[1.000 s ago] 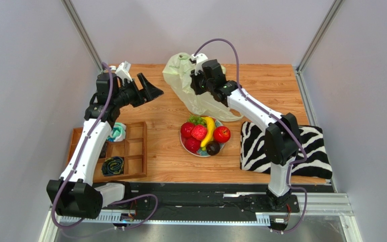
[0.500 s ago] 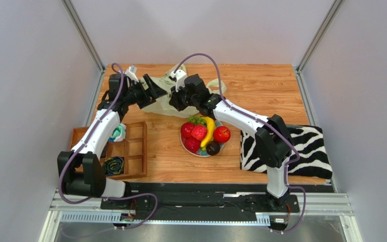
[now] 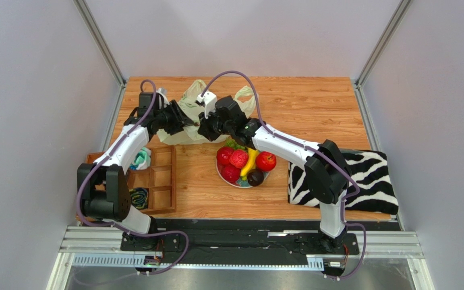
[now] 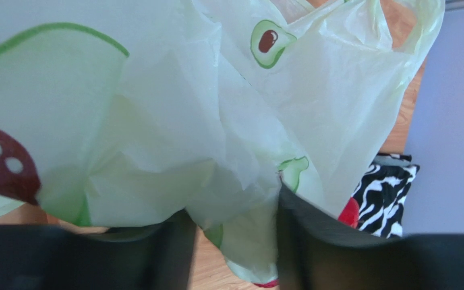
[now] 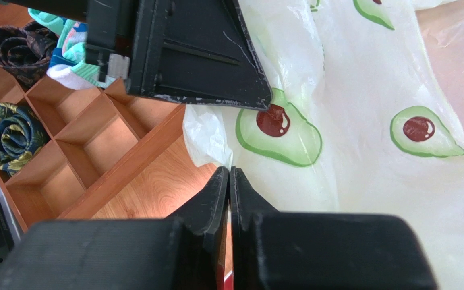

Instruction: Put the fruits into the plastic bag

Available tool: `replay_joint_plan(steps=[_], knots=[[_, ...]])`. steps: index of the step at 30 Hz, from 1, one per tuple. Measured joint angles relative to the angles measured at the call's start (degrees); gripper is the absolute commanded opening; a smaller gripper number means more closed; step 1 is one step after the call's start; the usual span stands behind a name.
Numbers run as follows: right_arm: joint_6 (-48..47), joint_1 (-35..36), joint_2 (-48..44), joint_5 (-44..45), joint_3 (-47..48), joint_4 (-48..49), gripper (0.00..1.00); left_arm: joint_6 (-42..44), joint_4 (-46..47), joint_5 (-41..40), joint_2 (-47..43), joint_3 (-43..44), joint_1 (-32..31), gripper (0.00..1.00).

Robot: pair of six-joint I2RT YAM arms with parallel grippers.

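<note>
The pale green plastic bag (image 3: 193, 115) with avocado prints lies crumpled at the back left of the table. My right gripper (image 3: 206, 128) is shut, its tips (image 5: 229, 169) pinching the plastic bag (image 5: 367, 175) by its edge. My left gripper (image 3: 179, 118) faces it from the left, jaws apart, with a hanging fold of the plastic bag (image 4: 156, 121) between its fingers (image 4: 231, 202). The fruits sit on a plate (image 3: 218, 171): banana (image 3: 251, 158), red fruits (image 3: 266, 161), green grapes (image 3: 235, 144), a dark oval fruit (image 3: 255, 177).
A wooden divided tray (image 3: 162, 181) holding rolled teal cloth bundles (image 3: 135, 197) lies at the left, just below the left arm. A zebra-striped cloth (image 3: 367, 175) lies at the right. The two grippers are almost touching over the bag.
The right arm swung left and nearer, dragging the bag leftward across the table. The left gripper came in onto the bag and its jaws narrowed.
</note>
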Motion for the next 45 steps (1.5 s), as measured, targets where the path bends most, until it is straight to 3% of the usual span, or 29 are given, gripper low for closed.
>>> replay_joint_plan(steps=[3,4,6,9,13,21,27,33,39,45], knots=[[-0.17,0.04,-0.55,0.63,-0.26,-0.76,0.24,1.20,0.48,0.48,1.42,0.17,0.00,0.03],[-0.17,0.07,-0.74,1.38,-0.22,-1.44,0.30,1.49,0.72,0.63,1.68,0.17,-0.04,0.00],[-0.13,-0.04,-1.27,3.50,0.66,-4.61,0.46,2.73,1.38,0.90,1.77,0.17,-0.04,0.00],[0.44,-0.59,-1.97,5.55,3.08,-9.27,0.63,5.07,2.91,0.87,0.66,0.20,-0.04,0.00],[1.18,-2.82,-6.97,7.08,5.33,-13.81,0.76,7.98,6.29,1.46,-2.82,0.44,-0.04,0.00],[7.26,-12.79,-18.16,8.61,13.35,-15.72,0.78,13.77,15.45,10.01,-14.19,1.99,0.04,0.00],[14.99,-26.29,-19.21,-2.16,15.34,-16.35,0.78,14.23,18.84,22.60,-19.26,6.64,0.46,0.00],[21.77,-34.64,-16.28,-14.36,15.32,-19.41,0.79,12.11,19.45,37.16,-20.63,9.92,0.66,0.00],[25.70,-37.86,-15.30,-23.54,11.30,-19.34,0.80,11.56,15.10,45.94,-20.96,9.94,0.66,0.00],[32.09,-36.50,-12.94,-34.29,3.10,-12.37,0.80,10.97,12.79,50.10,-22.23,9.94,0.68,0.00]])
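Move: The plastic bag's gathered edge is already between the left hand's half-open fingers, and the right hand, just next to it, still pinches the bag there. The fruit bowl lies about 18 cm to the left hand's right, 7 cm back and 14 cm below; from the right hand it is some 15 cm right and 3 cm back. The wooden tray sits roughly 19 cm left of the left hand and 14 cm back, at the same depth. The plastic bag changes hands: the left fingers shut on its edge while the right fingers open wide and let go. The left hand then hoists the bag about 25 cm, draws back some 15 cm and drifts right, tipping up and swinging clockwise by roughly 50 degrees. The right hand rises away to the right and a little forward, then sinks and eases back a few centimetres, tipping down, still open. ##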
